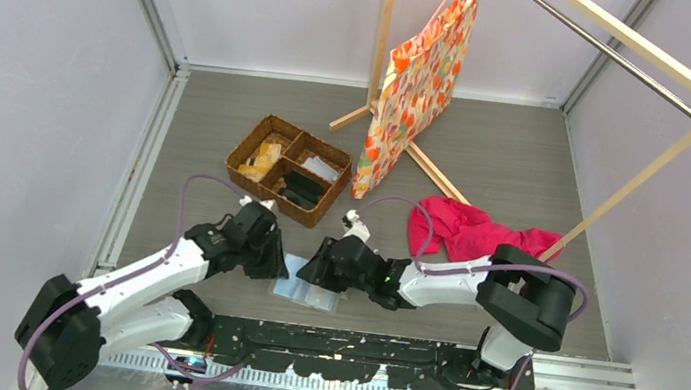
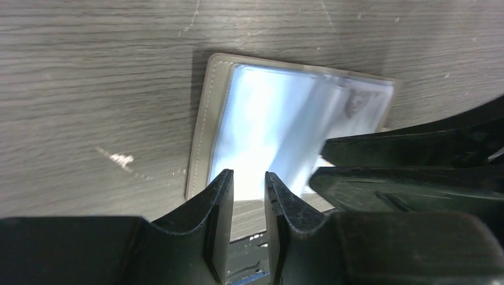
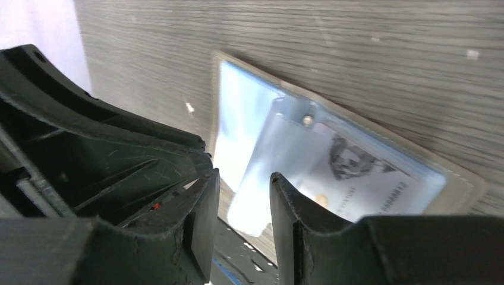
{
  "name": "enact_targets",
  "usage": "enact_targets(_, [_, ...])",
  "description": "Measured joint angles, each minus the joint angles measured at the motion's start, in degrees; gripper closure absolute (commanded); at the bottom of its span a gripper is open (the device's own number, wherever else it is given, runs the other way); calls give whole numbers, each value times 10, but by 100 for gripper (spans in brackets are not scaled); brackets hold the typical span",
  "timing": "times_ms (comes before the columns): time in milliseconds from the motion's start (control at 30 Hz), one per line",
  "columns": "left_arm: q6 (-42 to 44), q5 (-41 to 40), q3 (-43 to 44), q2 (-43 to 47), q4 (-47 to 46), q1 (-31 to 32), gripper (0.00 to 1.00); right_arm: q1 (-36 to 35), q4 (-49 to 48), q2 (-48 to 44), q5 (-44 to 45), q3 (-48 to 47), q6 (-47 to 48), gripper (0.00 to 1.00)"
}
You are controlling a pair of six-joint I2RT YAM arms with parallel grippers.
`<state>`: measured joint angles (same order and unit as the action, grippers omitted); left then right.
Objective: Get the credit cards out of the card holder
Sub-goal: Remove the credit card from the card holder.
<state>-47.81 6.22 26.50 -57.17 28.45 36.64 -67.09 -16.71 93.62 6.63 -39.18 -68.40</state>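
Observation:
The card holder (image 1: 308, 293) lies open on the table between my two grippers, pale blue sleeves up. In the left wrist view the card holder (image 2: 205, 136) shows its grey-olive edge. My left gripper (image 2: 248, 175) hovers at its near edge, jaws slightly apart and empty. My right gripper (image 3: 245, 175) is open at the holder's (image 3: 238, 107) near edge. A pale glossy card (image 3: 276, 166) sticks out of a sleeve toward the gap between its fingers, not gripped. A second card with a portrait (image 3: 368, 184) sits in the right sleeve. From above, the left gripper (image 1: 274, 264) and right gripper (image 1: 313, 270) nearly touch.
A brown wicker divided basket (image 1: 246, 142) with small items stands behind the grippers. A patterned orange bag (image 1: 422, 84) hangs on a wooden rack (image 1: 643, 53) at the back. A red cloth (image 1: 468, 229) lies to the right. The table's near rail (image 1: 351, 352) is just below the holder.

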Motion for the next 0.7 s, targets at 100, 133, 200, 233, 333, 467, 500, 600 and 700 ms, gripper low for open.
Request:
enact_targets(100, [-4,-33,35,40,62,0,72,0,-18,17,-17,-21,0,58])
enact_targets(133, [-7,-45,49,54,80,0,72,0,-24,25,-23,-29,0,58])
enact_targets(200, [-12,-72,82,88,113,0,71,0,-35,43,-34,-48,0,58])
enact_targets(233, [-13,-82,96,104,124,0,71,0,-39,52,-38,-57,0,58])
enact_targets(333, [-15,-108,128,149,148,0,71,0,-49,78,-47,-83,2,59])
enact_targets(467, [-15,-111,140,177,158,0,71,0,-54,102,-66,-104,5,59])
enact_targets(500, [-15,-109,140,179,161,0,71,0,-54,103,-68,-104,7,59])
enact_targets(600, [-14,-93,138,174,159,0,71,0,-44,94,-63,-103,12,58])
enact_targets(700, [-12,-69,128,166,148,0,71,0,-14,37,-30,-72,21,57])
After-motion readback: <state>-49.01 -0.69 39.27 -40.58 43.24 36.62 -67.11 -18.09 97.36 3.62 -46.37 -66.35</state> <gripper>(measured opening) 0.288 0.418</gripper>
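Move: The open card holder's middle lies about 2 cm to the right of the right hand, 1 cm back and 4 below. From the left hand it is roughly 4 cm to the right, 1 cm back and 3 below. The woven box stands some 21 cm ahead of the left hand and 2 cm to its left. The pink cloth lies about 12 cm ahead of the right hand and 34 cm to its right. Right hand sweeps 6 cm left over the card holder, then partly returns; left rises some 11 cm. ##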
